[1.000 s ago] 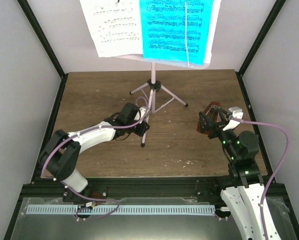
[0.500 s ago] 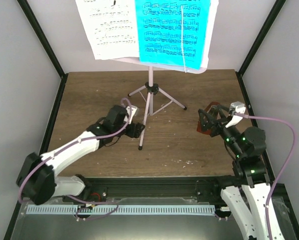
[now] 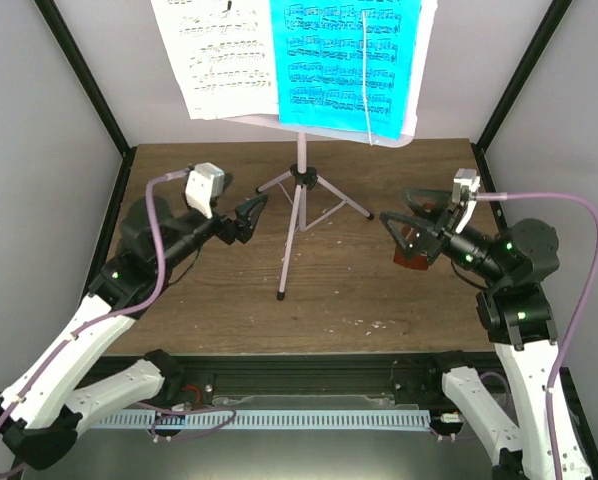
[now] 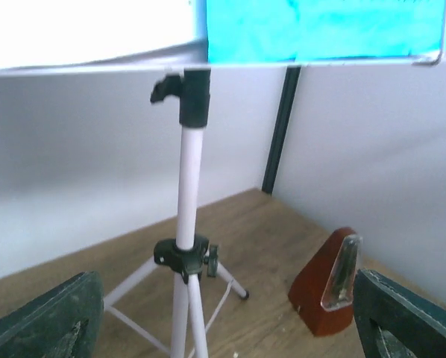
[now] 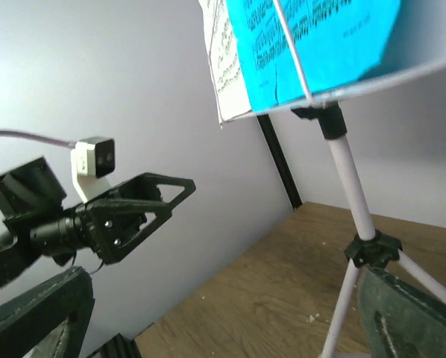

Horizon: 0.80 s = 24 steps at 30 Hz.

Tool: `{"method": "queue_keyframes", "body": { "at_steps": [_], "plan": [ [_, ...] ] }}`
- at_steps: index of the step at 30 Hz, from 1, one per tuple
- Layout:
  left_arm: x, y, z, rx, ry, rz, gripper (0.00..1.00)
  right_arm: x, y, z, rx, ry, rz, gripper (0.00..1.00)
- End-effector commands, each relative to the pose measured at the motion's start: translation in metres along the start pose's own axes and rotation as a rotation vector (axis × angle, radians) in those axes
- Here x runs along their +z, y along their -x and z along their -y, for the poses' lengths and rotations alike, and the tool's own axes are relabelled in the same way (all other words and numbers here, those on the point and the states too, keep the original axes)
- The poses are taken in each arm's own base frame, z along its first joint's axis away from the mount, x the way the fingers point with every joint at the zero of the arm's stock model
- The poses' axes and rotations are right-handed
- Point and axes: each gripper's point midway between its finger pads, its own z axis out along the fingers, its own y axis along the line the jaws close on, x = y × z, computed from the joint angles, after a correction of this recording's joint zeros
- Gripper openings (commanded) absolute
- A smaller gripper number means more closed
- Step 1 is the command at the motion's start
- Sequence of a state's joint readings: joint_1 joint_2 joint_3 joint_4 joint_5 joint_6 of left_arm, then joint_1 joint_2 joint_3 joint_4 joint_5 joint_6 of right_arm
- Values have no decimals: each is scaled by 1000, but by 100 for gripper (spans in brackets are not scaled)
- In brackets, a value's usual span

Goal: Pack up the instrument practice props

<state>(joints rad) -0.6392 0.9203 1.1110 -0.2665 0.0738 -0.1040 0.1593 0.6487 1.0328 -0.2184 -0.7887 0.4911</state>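
The pale pink tripod music stand (image 3: 297, 215) stands upright mid-table, its pole (image 4: 187, 186) rising to the desk. On the desk rest a white sheet (image 3: 219, 60) and a cyan sheet (image 3: 344, 60). My left gripper (image 3: 246, 218) hovers open to the left of the pole, apart from it, with nothing between its fingers (image 4: 48, 321). My right gripper (image 3: 394, 225) hangs open right of the stand, facing left, its fingers (image 5: 413, 321) wide. The brown metronome (image 3: 416, 252) stands behind it, partly hidden. In the left wrist view the metronome (image 4: 329, 287) stands upright with its clear cover on.
The wooden table (image 3: 369, 290) is boxed in by grey walls and black corner posts (image 3: 504, 100). A black rail (image 3: 309, 375) runs along the near edge. The stand's legs (image 3: 344, 203) spread across the middle of the table.
My left gripper has opened, let go of the stand's front leg, and risen back to the left. My right gripper has lifted and turned to face left. The stand shifted slightly.
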Motion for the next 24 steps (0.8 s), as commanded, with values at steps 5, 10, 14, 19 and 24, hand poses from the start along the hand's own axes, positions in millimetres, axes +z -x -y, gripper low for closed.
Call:
{"method": "queue_keyframes", "body": {
  "at_steps": [5,10,14,19,24],
  "plan": [
    [-1,-25,-27,118,126,69,91,9,63,-22,45,30,51,82],
    [-13,-39,-45,174,230,97,91,12,91,-21,13,-17,105,68],
    [-13,-38,-38,179,192,102,91,13,111,-11,-1,-85,162,61],
    [-11,-41,-33,173,171,94,91,18,121,-9,-2,-90,168,57],
    [-10,-42,-33,165,168,90,91,26,121,-2,26,-91,151,48]
  ]
}}
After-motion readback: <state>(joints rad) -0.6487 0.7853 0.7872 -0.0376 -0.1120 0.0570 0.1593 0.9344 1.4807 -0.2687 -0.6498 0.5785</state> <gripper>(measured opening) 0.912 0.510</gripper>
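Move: Above and ahead of the empty right hand, the page holder's white wire lies across the blue sheet, its middle about 10 cm forward, 6 cm to the left and some 15 cm up. The blue sheet's own middle is some 3 cm farther left; the white sheet's is about 28 cm left and 11 cm ahead of the hand. The metronome stands on the table, about 15 cm forward, 12 cm right and 39 cm below. From the left hand the wire is roughly 19 cm right, 3 cm ahead and 19 cm above. Climbing about 11 cm and reaching some 4 cm forward, the right hand comes up towards the wire on the blue sheet, its wide-open fingers narrowing to about half and its wrist turning slightly clockwise. The left hand, open and empty, sinks some 6 cm overall and eases 3 cm to its left, turning about 10 degrees counter-clockwise. ##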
